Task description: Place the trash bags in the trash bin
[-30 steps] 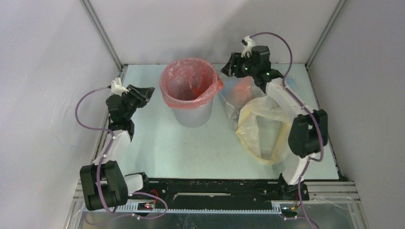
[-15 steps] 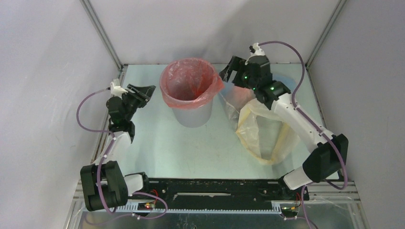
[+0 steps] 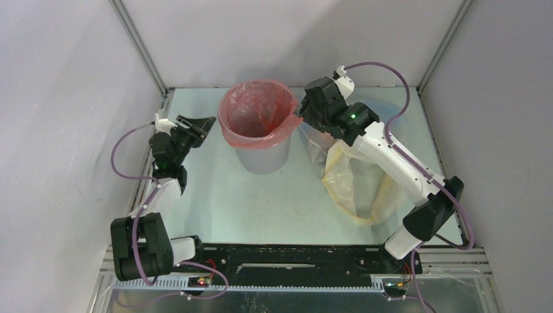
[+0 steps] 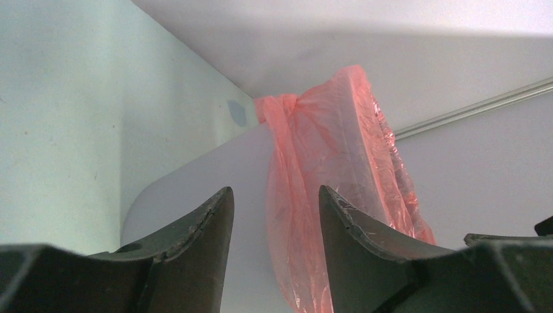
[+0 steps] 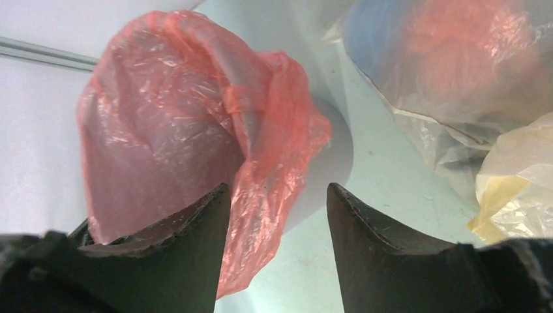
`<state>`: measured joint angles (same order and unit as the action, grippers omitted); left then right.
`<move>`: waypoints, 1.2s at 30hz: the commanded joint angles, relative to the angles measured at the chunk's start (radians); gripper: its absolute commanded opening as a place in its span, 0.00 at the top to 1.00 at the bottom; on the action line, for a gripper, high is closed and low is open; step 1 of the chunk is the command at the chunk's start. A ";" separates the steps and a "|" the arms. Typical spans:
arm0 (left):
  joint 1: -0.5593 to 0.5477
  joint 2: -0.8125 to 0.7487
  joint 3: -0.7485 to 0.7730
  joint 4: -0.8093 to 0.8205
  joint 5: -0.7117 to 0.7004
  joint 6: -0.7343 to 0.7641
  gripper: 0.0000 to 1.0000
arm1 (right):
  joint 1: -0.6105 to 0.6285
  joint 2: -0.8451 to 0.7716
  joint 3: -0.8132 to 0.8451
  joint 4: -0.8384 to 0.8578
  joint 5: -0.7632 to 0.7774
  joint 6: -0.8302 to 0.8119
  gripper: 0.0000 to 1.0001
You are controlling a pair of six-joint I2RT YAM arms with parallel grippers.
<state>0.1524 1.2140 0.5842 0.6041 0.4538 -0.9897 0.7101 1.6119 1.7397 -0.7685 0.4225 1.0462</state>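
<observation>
The light-grey trash bin (image 3: 264, 156) stands mid-table with a red-pink trash bag (image 3: 257, 107) lining it, its edge folded over the rim. My right gripper (image 3: 302, 112) is at the bin's right rim, open. In the right wrist view the bag's hanging flap (image 5: 274, 195) lies between the jaws of that gripper (image 5: 277, 190), close to the left finger. My left gripper (image 3: 199, 124) hovers open just left of the bin. In its wrist view this gripper (image 4: 274, 195) faces the bin wall (image 4: 195, 176) and the bag's overhang (image 4: 326, 163), holding nothing. A pale yellow bag (image 3: 355, 186) lies on the right.
Under the right arm lies a clear, bluish bag with red plastic inside (image 3: 314, 140), also visible as a bluish bag (image 5: 443, 45) in the right wrist view beside the yellow bag (image 5: 515, 169). Enclosure walls and metal posts (image 3: 140, 52) ring the table.
My right gripper has risen and swung toward the front from behind the bin to its right rim, around the bag's flap. The left gripper has opened wider and edged toward the bin.
</observation>
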 commanded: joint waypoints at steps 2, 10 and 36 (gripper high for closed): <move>-0.030 -0.032 0.009 0.018 -0.034 0.034 0.43 | 0.002 0.032 0.016 -0.024 -0.004 0.040 0.42; -0.041 -0.050 0.021 -0.043 -0.050 0.072 0.42 | 0.005 0.057 0.017 0.008 -0.043 0.021 0.44; -0.073 0.007 0.041 -0.049 -0.040 0.095 0.44 | 0.008 -0.089 -0.240 0.173 -0.090 -0.095 0.97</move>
<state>0.0971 1.2049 0.5850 0.5385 0.4206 -0.9302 0.7158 1.5814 1.5410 -0.6529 0.3386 0.9897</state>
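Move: The loose right-hand edge of the red trash bag, draped over the bin's rim, is what the right fingers go for: about 3 cm left of the right hand, some 3 cm below it and only 1 cm ahead. The bin's mouth centres about 14 cm left, level ahead, and 3 cm lower; the blue-and-red bag lies roughly 18 cm right, 12 cm ahead and 25 cm down. From the left hand that bag edge is about 24 cm right, level ahead, and 4 cm above. The half-open right gripper sinks about 2 cm and eases some 2.5 cm left onto the bag edge at the bin's right rim, where its fingers close fully and pinch the plastic film; still pinching, it then draws the edge down about 3 cm, and back and to the right some 2 cm each, away from the bin's mouth. Meanwhile the left gripper, its fingers staying half open, drifts about 2 cm right and down beside the bin's left rim. ##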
